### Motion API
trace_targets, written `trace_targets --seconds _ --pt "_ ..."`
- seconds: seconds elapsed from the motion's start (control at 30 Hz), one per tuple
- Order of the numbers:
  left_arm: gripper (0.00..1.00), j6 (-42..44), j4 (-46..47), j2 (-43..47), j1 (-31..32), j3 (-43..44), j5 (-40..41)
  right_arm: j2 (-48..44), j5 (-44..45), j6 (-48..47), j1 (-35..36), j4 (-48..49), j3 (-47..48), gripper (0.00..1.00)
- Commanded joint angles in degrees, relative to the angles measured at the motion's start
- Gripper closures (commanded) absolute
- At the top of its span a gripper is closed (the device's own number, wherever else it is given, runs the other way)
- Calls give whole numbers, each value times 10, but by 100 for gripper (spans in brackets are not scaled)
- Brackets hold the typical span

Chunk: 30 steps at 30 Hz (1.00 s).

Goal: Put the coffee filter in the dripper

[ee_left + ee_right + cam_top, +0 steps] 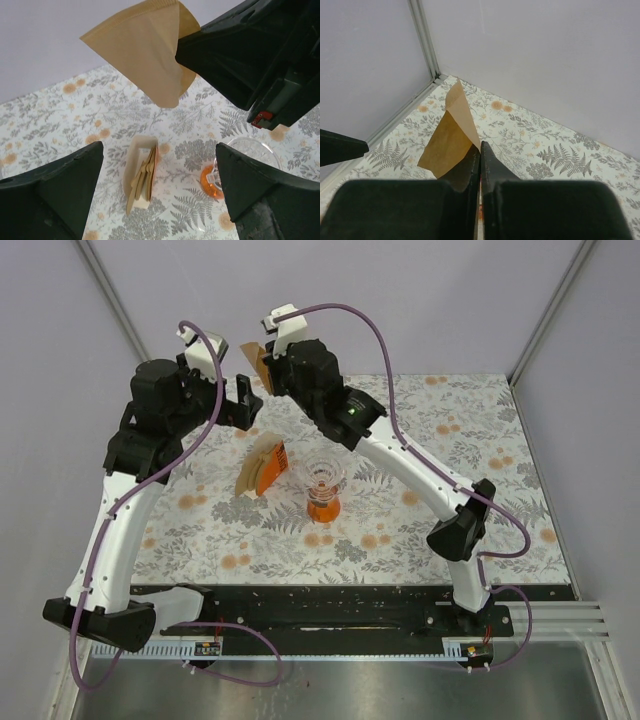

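Observation:
The coffee filter (145, 50), a thin light-brown paper fan, hangs in the air above the back of the table. My right gripper (480, 148) is shut on its edge; the same filter (451, 136) sticks out left of the closed fingertips. In the top view the filter (251, 351) is up at the back, pinched by the right gripper (264, 362). My left gripper (157, 185) stands open just below and beside it, nothing between its fingers; it appears in the top view as the left gripper (238, 405). The dripper (322, 485), clear cone on an orange base, stands upright mid-table, apart from both grippers.
A thick bundle of brown filters in an orange holder (263, 468) sits left of the dripper, also seen as the bundle (142, 175) under the left gripper. The dripper's orange base (209, 183) shows beside the left gripper's right finger. Grey walls and a metal corner post (422, 40) stand close behind.

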<state>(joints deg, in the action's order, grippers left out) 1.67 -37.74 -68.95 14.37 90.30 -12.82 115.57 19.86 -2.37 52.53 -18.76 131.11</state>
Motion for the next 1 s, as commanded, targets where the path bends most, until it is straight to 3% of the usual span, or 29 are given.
trace_targets --seconds 0.0,0.27,0.4,0.47,0.57,0.7,0.97 --pt "4 0 92 11 -4 -2 -33 -40 -2 81 -10 14 6 100" --pt "2 9 154 10 25 -46 1 -45 -21 224 -34 13 -10 100" --pt "2 40 176 1 64 -51 92 -59 -5 273 -35 36 -46 100" --pt "7 57 188 -3 84 -52 128 -70 -3 293 -34 58 -72 100" --pt "22 87 209 -7 105 -57 209 -76 -4 311 -34 67 -89 100" --pt "36 119 242 -10 118 -79 240 -78 -12 329 -35 69 -100 100" --pt "41 124 268 -21 127 -107 245 -85 -26 340 -34 73 -110 100"
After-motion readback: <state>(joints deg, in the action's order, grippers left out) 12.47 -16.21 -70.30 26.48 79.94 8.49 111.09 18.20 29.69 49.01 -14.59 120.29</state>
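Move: The coffee filter, pinched in my right fingers, lies about 6 cm ahead of my open left hand, some 2 cm to its right and 5 cm above. From my right hand the filter's middle is about 2 cm left and 1 cm ahead; the dripper on its orange carafe is some 7 cm right, 1 cm back and 24 cm below. The filter holder stands about 8 cm ahead of the right hand, 5 cm left and 36 cm below. I keep the filter pinched in my right hand and roll that wrist about 30 degrees along its fingers, left side rising, first lifting slightly and then sinking to end about 2 cm lower. Meanwhile my left hand reaches some 4 cm forward and a little right towards the filter, tilting its fingertips up and, late on, closing them partway without shutting. ##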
